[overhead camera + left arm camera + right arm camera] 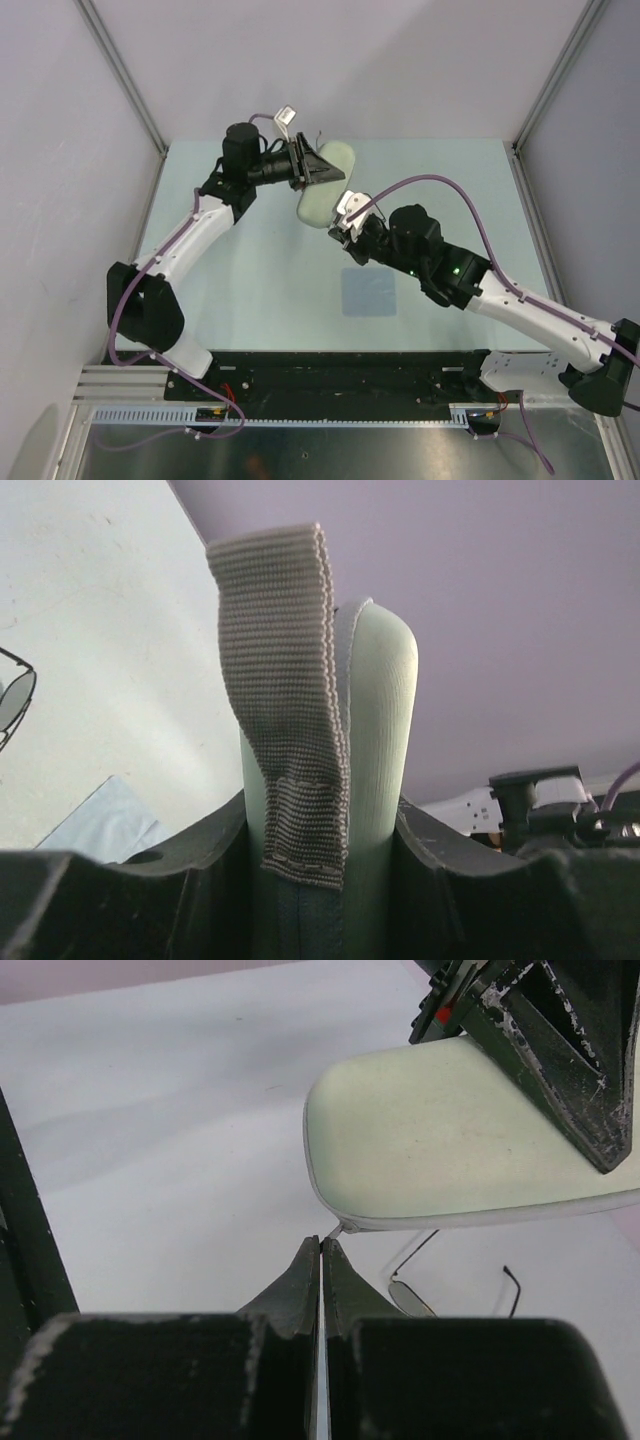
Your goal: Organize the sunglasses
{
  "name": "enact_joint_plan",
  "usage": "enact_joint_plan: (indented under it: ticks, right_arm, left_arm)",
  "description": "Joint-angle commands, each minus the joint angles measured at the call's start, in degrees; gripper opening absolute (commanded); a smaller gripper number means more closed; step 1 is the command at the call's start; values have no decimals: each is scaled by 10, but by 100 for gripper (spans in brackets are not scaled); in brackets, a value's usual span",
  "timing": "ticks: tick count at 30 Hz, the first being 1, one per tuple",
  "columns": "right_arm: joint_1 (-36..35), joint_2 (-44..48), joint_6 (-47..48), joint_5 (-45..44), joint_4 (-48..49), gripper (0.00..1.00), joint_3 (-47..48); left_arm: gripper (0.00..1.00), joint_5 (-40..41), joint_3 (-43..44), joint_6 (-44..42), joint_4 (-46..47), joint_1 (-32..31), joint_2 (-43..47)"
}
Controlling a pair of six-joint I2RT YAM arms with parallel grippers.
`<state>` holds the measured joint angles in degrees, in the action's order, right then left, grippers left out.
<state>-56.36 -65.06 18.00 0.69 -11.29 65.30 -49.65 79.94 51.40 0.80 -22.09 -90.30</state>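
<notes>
My left gripper (313,168) is shut on the pale green oblong case (336,156) and holds it off the table. The case (380,740) stands between the black fingers (200,865), with a grey woven strap (285,700) hanging down its side. My right gripper (322,1245) is shut, pinching the small metal zipper pull (335,1229) at the case's (450,1140) rounded end. The sunglasses (415,1295) lie on the table below the case, one grey lens and thin black arms showing. One lens of the sunglasses (15,702) also shows at the left wrist view's left edge. The top view hides them.
A square light-blue cloth (368,291) lies flat on the table in front of the right arm, and its corner (100,820) shows in the left wrist view. Grey walls close in the table on three sides.
</notes>
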Motion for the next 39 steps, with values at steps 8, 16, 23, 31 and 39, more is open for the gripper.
enact_joint_plan:
  ticks: [8, 16, 23, 31, 39]
  right_arm:
    - [-42, -43, -130, 33, 162, 0, -18]
    - [-47, -65, -165, -30, 213, 0, -23]
    - [-45, -85, -191, -32, 253, 0, -23]
    - [-38, -96, -219, -63, 300, 0, -22]
    - [-30, -106, -255, -77, 326, 0, -18]
  left_arm:
    - [45, 200, -41, 29, 72, -9, 60]
    - [44, 257, -65, 23, 73, -29, 82]
    - [45, 276, -73, 13, 73, -36, 87]
    - [45, 299, -83, -8, 73, -52, 99]
    - [45, 315, -93, -21, 73, -57, 104]
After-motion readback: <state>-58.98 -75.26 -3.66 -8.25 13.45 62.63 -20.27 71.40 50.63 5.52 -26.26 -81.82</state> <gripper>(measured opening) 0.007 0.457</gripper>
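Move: The right hand holds the zipper pull at the case's near end; the case's middle is about 9 cm ahead of it, 1 cm to its left and about level. The sunglasses lie some 16 cm ahead, 7 cm right and 27 cm below it, the grey cloth roughly 4 cm back and 9 cm right on the same table. From the left hand, which grips the case, the pull is about 11 cm back, neither left nor right. The right hand keeps its shut fingers on the zipper pull and draws it some 6 cm left, with about 3 cm forward, around the case's near end while the wrist rolls and its downward-slanting fingers come up to about level. Against this the left hand keeps its grip on the case, carrying it about 3 cm forward and 2 cm left and turning it some 25 degrees counter-clockwise, so the case's near end swings to the right as the pull goes left. ##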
